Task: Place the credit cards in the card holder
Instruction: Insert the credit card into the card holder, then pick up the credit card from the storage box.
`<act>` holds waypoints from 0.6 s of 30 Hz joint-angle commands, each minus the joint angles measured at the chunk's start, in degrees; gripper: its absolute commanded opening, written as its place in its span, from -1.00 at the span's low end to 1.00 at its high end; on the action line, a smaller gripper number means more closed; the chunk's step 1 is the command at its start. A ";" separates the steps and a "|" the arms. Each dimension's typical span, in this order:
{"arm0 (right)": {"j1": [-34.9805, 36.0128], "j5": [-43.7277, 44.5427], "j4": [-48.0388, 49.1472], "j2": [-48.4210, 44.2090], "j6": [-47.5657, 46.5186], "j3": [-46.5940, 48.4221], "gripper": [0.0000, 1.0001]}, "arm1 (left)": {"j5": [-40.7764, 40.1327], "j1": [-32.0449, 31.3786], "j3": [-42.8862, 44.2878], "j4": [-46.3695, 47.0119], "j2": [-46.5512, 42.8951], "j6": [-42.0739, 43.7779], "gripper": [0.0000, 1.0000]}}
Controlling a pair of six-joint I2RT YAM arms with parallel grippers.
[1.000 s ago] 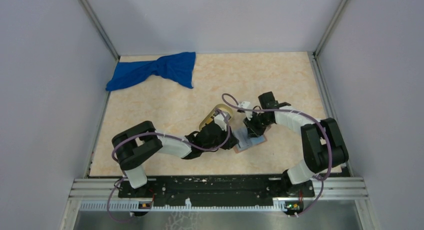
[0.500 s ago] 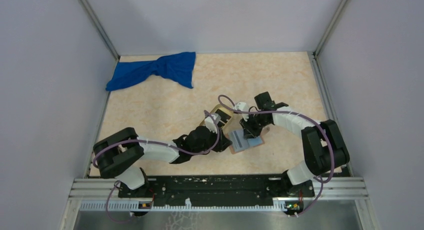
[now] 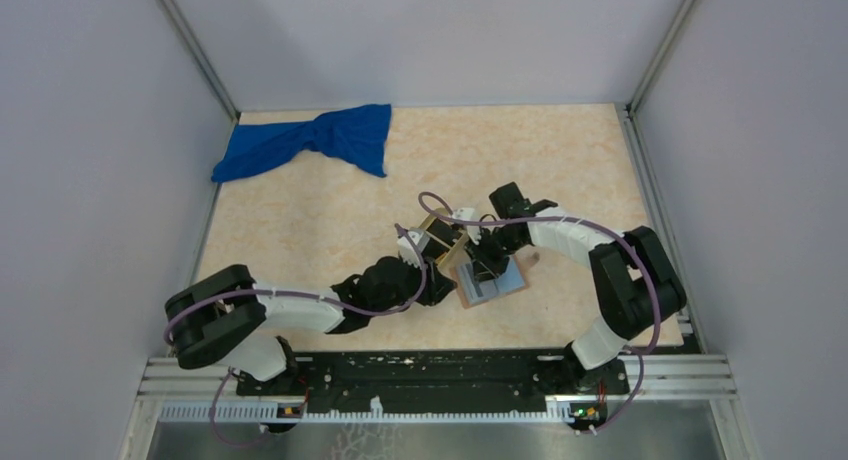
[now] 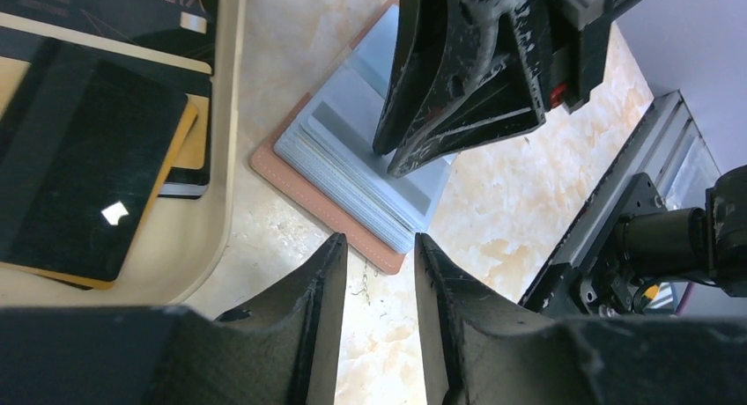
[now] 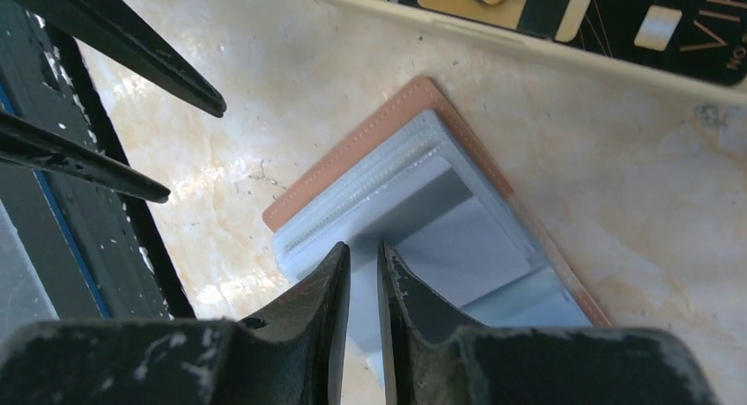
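The card holder (image 3: 490, 281) lies open on the table, reddish-brown outside with blue-grey sleeves (image 4: 352, 172). A flat grey rectangle (image 5: 458, 233) shows inside one sleeve. My right gripper (image 5: 363, 251) stands on the sleeves with its jaws a narrow gap apart and nothing seen between them; its fingers (image 4: 440, 114) also show in the left wrist view. My left gripper (image 4: 379, 242) is open and empty, just short of the holder's near corner. Black cards (image 4: 84, 158) lie in the tan tray (image 3: 438, 230), one marked VIP (image 5: 687, 26).
A blue cloth (image 3: 310, 140) lies at the back left. The tray's rim (image 4: 225, 176) runs close beside the holder's left edge. The black base rail (image 3: 430, 370) lies along the near edge, and grey walls close in the sides.
My left arm has drawn back to the left and lifted its gripper higher. My right gripper has moved left, and the holder has shifted slightly left with it, closer to the tray.
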 commanded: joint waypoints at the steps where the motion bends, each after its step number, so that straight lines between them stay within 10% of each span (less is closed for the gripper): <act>1: 1.10 -1.93 -2.67 0.13 0.15 2.97 -0.63 | -3.59 0.33 -2.42 2.02 -4.12 2.61 -0.12; 7: -2.80 -9.43 -8.66 -5.11 -4.83 6.96 -0.58 | -7.13 2.83 -5.10 -1.20 -12.72 6.79 0.37; 14: -7.99 -20.16 -13.02 -3.25 -6.56 22.22 -0.01 | 4.62 17.03 -6.45 -2.91 -18.64 1.10 0.41; 18: -4.86 -25.81 0.05 2.91 7.88 23.80 0.01 | 1.12 17.83 -7.82 -6.10 -19.53 -3.01 0.39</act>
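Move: The card holder lies open right beneath the right hand, only 2 to 3 cm under its fingertips and about 1 cm to the right. The black card on top in the tray is some 7 cm ahead and 14 cm left of the right hand, and the VIP card about 13 cm ahead and 10 cm left. From the left hand, that black card is about 10 cm ahead and 6 cm left, 4 cm lower; the holder is 4 cm ahead and 9 cm right. The card holder is left on the table as both hands clear it. The right lifts about 14 cm after a brief hesitation, carries some 6 cm forward, and its fingers tilt up about 20 degrees to point more leftward while opening to half. The left sweeps left, forward and up, around 13 cm in all, to the tray's near left side, turning counter-clockwise and opening wider. ##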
